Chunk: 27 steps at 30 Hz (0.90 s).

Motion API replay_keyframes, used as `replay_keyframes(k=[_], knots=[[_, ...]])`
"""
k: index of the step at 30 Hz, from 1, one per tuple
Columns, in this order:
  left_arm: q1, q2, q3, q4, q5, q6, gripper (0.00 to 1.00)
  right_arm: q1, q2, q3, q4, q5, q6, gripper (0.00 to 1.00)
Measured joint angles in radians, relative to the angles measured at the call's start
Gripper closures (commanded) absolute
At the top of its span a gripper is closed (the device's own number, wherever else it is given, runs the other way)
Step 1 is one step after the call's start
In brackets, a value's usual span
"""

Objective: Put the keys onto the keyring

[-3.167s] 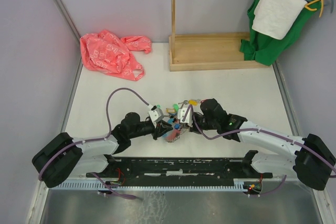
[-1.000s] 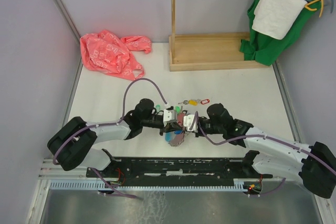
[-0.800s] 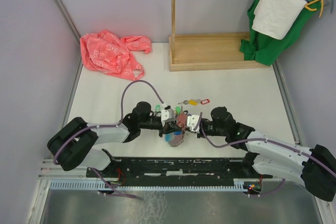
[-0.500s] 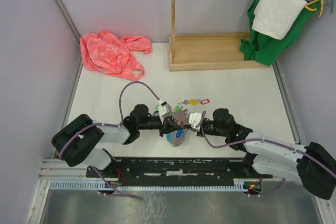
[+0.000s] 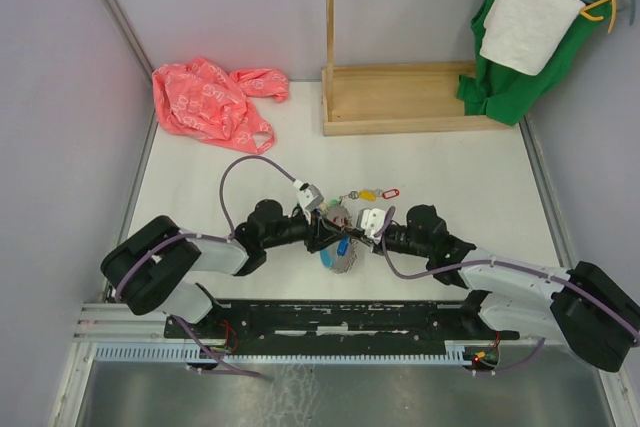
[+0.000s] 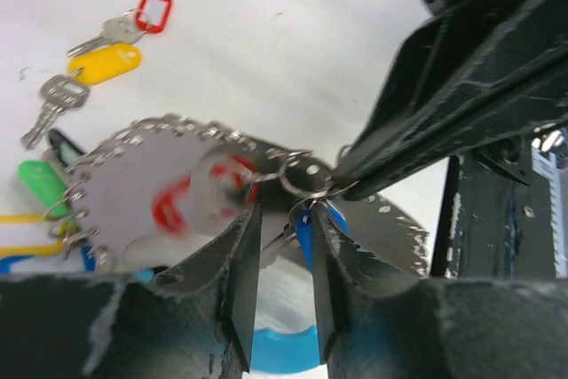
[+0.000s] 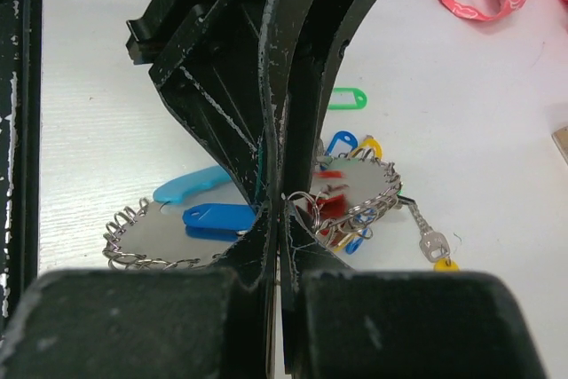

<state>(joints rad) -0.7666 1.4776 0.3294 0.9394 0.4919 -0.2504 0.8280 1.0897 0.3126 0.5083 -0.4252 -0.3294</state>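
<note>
The keyring (image 5: 338,253), a grey beaded loop with a light-blue sleeve (image 6: 284,345), hangs between my two grippers just above the table. My left gripper (image 6: 284,212) stands slightly open, and a blue-tagged key (image 6: 304,230) hangs in its gap. My right gripper (image 7: 282,206) is shut, its tips pinching the small split ring (image 6: 311,193) above that blue tag (image 7: 220,217). The grippers meet tip to tip in the top view, left (image 5: 327,234) and right (image 5: 353,235). Loose keys with red (image 6: 153,9), yellow (image 6: 105,63) and green (image 6: 40,179) tags lie on the table beyond.
A pink patterned cloth (image 5: 210,102) lies at the far left. At the back stands a wooden stand (image 5: 400,97), and a green cloth with a white towel (image 5: 520,27) hangs at the far right. A green tag (image 7: 344,98) lies apart from the cluster.
My left gripper has gone from shut to slightly open. Both grippers and the keyring have shifted a little toward the far side, and the ring has turned.
</note>
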Motion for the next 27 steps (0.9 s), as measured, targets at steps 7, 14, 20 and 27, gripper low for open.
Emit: replay_keyframes(k=[7, 14, 20, 27], knots=[[-0.005, -0.035, -0.010, -0.031, -0.140, -0.051, 0.48, 0.001, -0.057, -0.005, -0.018, 0.012, -0.007, 0.99], [0.007, -0.040, -0.010, -0.110, -0.224, -0.085, 0.44, 0.003, -0.088, -0.007, -0.007, -0.002, -0.004, 0.99], [0.014, -0.045, -0.029, -0.144, -0.247, -0.102, 0.43, 0.003, -0.090, -0.007, -0.005, -0.010, 0.000, 0.99], [0.014, -0.185, -0.136, -0.110, -0.243, -0.108, 0.47, 0.003, -0.101, -0.008, -0.008, 0.039, 0.002, 0.99]])
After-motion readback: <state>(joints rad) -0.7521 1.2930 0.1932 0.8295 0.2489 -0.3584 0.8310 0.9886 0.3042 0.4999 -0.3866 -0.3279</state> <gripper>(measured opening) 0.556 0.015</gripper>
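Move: The blue key tag hangs right at the left fingertips, about 3 cm back, 1 cm right of and 2 cm below that hand. The keyring hangs about 4 cm below the left hand, 1 cm back and 1 cm right. On the table some 6 cm below, the yellow tag lies about 8 cm ahead and 6 cm right, the green tag about 4 cm ahead and 8 cm left. From the right hand, which grips the keyring's wire, the blue tag is 3 cm back, 2 cm left and 3 cm lower. Open the already parting left fingers to just over half and draw them about 5 cm left, away from the blue tag and the right fingertips, first swinging forward and down some 3 cm, then back and slightly up, turning roughly 15 degrees counter-clockwise. Keep the right gripper shut on the keyring's wire and lift it about 2.5 cm. ##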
